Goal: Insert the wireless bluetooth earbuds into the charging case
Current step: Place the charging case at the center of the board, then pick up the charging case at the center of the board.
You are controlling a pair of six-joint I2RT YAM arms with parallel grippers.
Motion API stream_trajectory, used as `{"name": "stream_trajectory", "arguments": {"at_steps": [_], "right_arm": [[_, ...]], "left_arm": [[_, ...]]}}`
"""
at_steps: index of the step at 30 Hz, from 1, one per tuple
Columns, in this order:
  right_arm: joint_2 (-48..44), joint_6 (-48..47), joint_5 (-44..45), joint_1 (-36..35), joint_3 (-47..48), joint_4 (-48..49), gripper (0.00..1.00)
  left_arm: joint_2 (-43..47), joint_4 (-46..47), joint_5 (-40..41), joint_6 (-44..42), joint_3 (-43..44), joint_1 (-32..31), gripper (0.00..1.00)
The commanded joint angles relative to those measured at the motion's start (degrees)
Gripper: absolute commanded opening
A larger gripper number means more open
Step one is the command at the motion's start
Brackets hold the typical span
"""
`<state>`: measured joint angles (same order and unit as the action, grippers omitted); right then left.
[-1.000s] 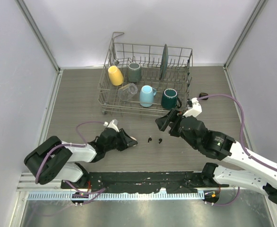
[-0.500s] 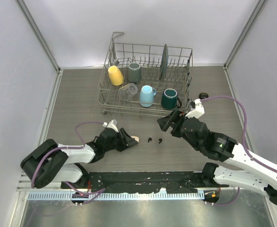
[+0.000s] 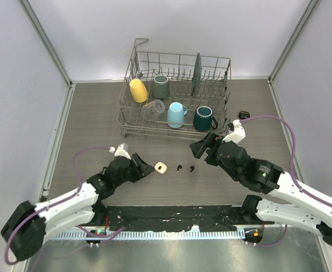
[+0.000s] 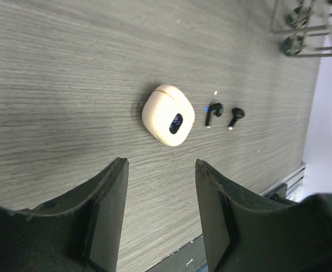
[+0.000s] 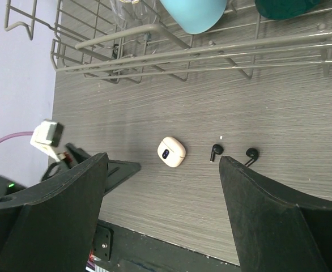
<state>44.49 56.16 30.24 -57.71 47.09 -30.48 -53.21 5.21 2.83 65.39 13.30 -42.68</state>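
The cream charging case (image 3: 161, 167) lies shut on the wooden table, a dark oval window on its lid (image 4: 169, 115) (image 5: 171, 152). Just to its right lie two black earbuds, one (image 3: 179, 168) (image 4: 213, 113) (image 5: 216, 151) close to the case and the other (image 3: 191, 168) (image 4: 235, 116) (image 5: 251, 153) beyond it. My left gripper (image 3: 146, 169) (image 4: 161, 167) is open and empty, a short way left of the case. My right gripper (image 3: 199, 147) (image 5: 163, 164) hangs wide open above the table, behind and right of the earbuds, holding nothing.
A wire dish rack (image 3: 133, 131) stands behind, holding a yellow mug (image 3: 138, 89), grey mug (image 3: 161, 86), clear glass (image 3: 153, 109), light blue mug (image 3: 176, 114), dark green mug (image 3: 203, 118) and a plate (image 3: 196, 72). A small black object (image 3: 244, 114) lies at right.
My left gripper opened, let go of the charging case and drew back to the left; the case now lies free on the table. The right arm barely shifted.
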Motion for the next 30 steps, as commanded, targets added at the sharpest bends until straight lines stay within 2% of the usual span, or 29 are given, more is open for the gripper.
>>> {"name": "stream_trajectory", "arguments": {"at_steps": [1, 5, 9, 12, 15, 18, 22, 25, 26, 29, 30], "right_arm": [[-1.16, 0.53, 3.86, 0.23, 0.72, -1.68, 0.84], [-1.77, 0.70, 6.41, 0.41, 0.63, -3.35, 0.84], [-2.74, 0.79, 10.70, 0.85, 2.04, -6.34, 0.85], [-3.27, 0.09, 12.12, 1.20, 3.44, -7.93, 0.85], [-2.57, -0.87, 13.70, 2.25, 5.29, -9.77, 0.85], [0.33, -3.86, 14.41, 4.71, 8.62, -12.49, 0.85], [5.69, -9.83, 11.17, 10.77, 14.07, -15.31, 0.85], [8.94, -13.70, 7.57, 18.14, 17.76, -17.07, 0.88], [9.21, -15.89, 4.25, 23.12, 18.90, -17.07, 0.88], [10.44, -19.32, -2.44, 31.23, 20.49, -16.37, 0.89], [10.96, -21.34, -7.60, 36.83, 20.85, -16.11, 0.90]], "left_arm": [[10.82, -10.04, 7.26, -3.42, -0.03, 0.14, 0.57], [22.69, -13.91, 11.74, -4.56, -0.47, 0.14, 1.00], [35.24, -19.70, 18.69, -2.02, -0.91, 0.14, 1.00], [40.53, -21.11, 20.72, -3.42, -0.73, 0.14, 1.00], [41.78, -21.12, 19.50, -8.50, 0.76, 0.14, 1.00], [38.81, -22.69, 19.14, -12.91, 3.83, 0.14, 1.00], [26.27, -26.04, 17.22, -16.68, 9.80, 0.14, 1.00], [20.53, -28.50, 15.45, -21.87, 15.86, 0.14, 1.00], [18.51, -28.85, 15.54, -23.71, 18.05, 0.14, 1.00], [18.66, -27.19, 15.28, -25.83, 19.13, 0.14, 1.00], [19.54, -25.10, 15.01, -26.62, 18.87, 0.22, 1.00]]}}
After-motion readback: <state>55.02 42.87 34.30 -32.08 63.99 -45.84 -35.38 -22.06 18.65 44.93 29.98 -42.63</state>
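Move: The white charging case lies on the board about 5 cm to the left hand's right, level with it fore and aft and 3 cm lower; the two earbuds sit some 8 and 13 cm farther right of the case. From the high right hand, the charging case is about 15 cm left and 21 below, the dark green mug 20 ahead and 4 right, the black case 24 ahead and 21 right. Lift the empty left gripper up and left away from the charging case, about 10 cm up, spreading its fingers fully and tipping them up some 20 degrees. Meanwhile start the open, empty right gripper rightward, then also forward past the rack's near right corner towards the black case, about 12 cm right and 7 forward, turning clockwise some 20 degrees. ##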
